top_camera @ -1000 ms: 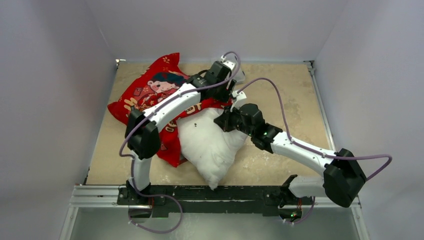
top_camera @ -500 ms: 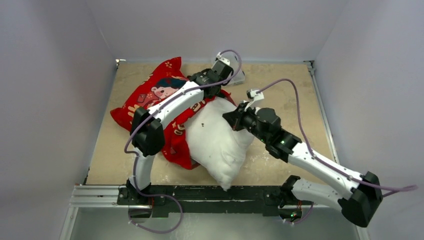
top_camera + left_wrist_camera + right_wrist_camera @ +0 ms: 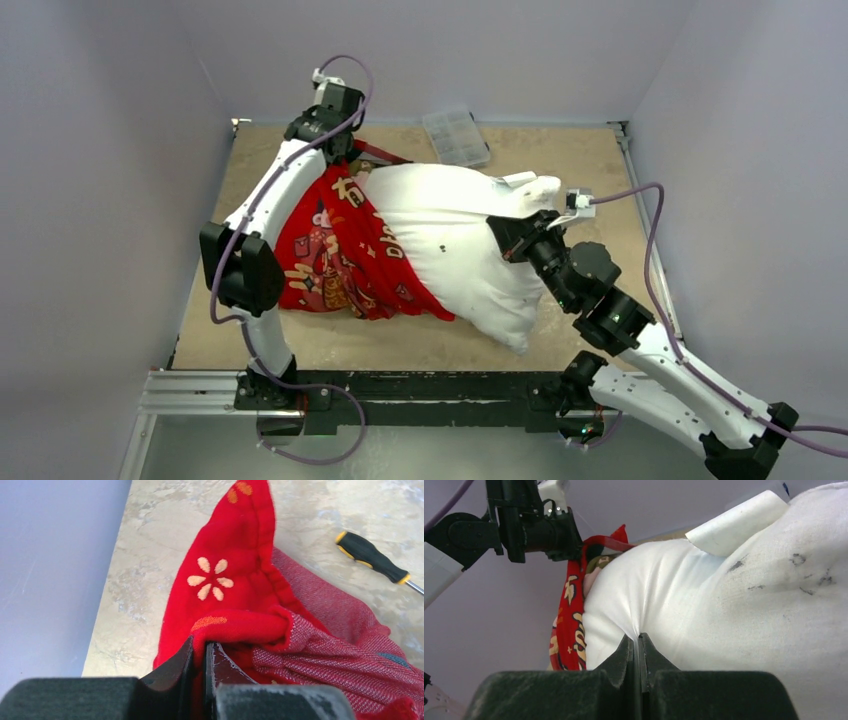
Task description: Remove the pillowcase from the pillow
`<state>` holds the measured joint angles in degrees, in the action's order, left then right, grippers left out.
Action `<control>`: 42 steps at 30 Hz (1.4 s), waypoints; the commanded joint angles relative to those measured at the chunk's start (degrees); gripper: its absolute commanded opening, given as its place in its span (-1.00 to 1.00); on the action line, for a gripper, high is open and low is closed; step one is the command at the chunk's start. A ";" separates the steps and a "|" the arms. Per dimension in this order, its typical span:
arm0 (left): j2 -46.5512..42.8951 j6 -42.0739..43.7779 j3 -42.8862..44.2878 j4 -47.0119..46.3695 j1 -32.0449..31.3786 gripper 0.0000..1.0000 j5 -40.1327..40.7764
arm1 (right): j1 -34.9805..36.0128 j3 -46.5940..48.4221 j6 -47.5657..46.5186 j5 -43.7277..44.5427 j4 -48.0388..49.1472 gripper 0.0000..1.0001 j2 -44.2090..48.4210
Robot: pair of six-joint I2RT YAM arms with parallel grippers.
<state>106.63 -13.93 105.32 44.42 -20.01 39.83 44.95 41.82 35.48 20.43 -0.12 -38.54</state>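
The red printed pillowcase covers only the left end of the white pillow, which lies stretched across the table. My left gripper is shut on a fold of the pillowcase's edge at the back left, lifted off the table. My right gripper is shut on a pinch of the pillow's white cloth on its right side. In the right wrist view the pillowcase shows past the pillow, with the left arm above it.
A clear plastic parts box lies at the back of the table. A black and yellow screwdriver lies on the table beyond the held pillowcase. Walls close in the left, back and right sides.
My left gripper has moved far to the back left with the pillowcase edge, and my right gripper has pulled the pillow to the right. Much more of the white pillow is now bare.
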 commanded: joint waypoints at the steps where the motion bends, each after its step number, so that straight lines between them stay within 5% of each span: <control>1: -1.55 0.55 2.37 -2.03 10.13 -1.00 7.13 | -0.44 1.31 3.28 8.31 5.40 -1.00 3.76; 7: -0.86 -1.17 7.44 0.05 9.79 -0.81 -6.26 | -0.43 -0.18 3.69 1.93 8.93 -1.00 -0.38; 11: -4.70 -1.64 1.96 -2.35 3.88 -0.08 -9.55 | -0.43 -0.93 3.45 -2.30 11.28 -1.00 -5.28; 15: -10.26 -4.33 -3.39 -3.16 -2.32 0.43 -11.42 | -0.47 0.10 2.58 -2.67 12.16 -1.00 -11.16; 20: -22.30 -9.65 -14.29 -6.12 -4.28 0.75 -17.70 | -1.07 2.20 2.78 0.65 12.26 -1.00 -18.91; 30: -41.91 -12.61 -32.50 -0.01 -4.42 0.80 -28.46 | -4.78 5.62 3.80 -4.19 16.16 -1.00 -32.20; 42: -52.74 -24.36 -54.40 4.27 -4.42 0.80 -26.88 | -8.17 6.20 2.74 -7.96 18.31 -1.00 -32.30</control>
<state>55.07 -31.64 56.01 48.82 -24.51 12.10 37.78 45.47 37.93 14.87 13.39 -72.47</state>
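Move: The next stretch of pillowcase, its bunched near part, lies about 24 cm back from the left hand, 7 cm to its right and 17 cm below. The white pillow's middle is some 13 cm back and 32 cm right of that hand, the clear box 13 cm ahead and 37 cm right. From the right hand, that bunch lies level ahead-wise, about 34 cm left and 27 cm below; the pillow's middle is 8 cm ahead, 14 cm left, 22 cm below. Left hand lets go of pillowcase and arcs back 23 cm; right carries pinched pillow down 12 cm and forward 10. ##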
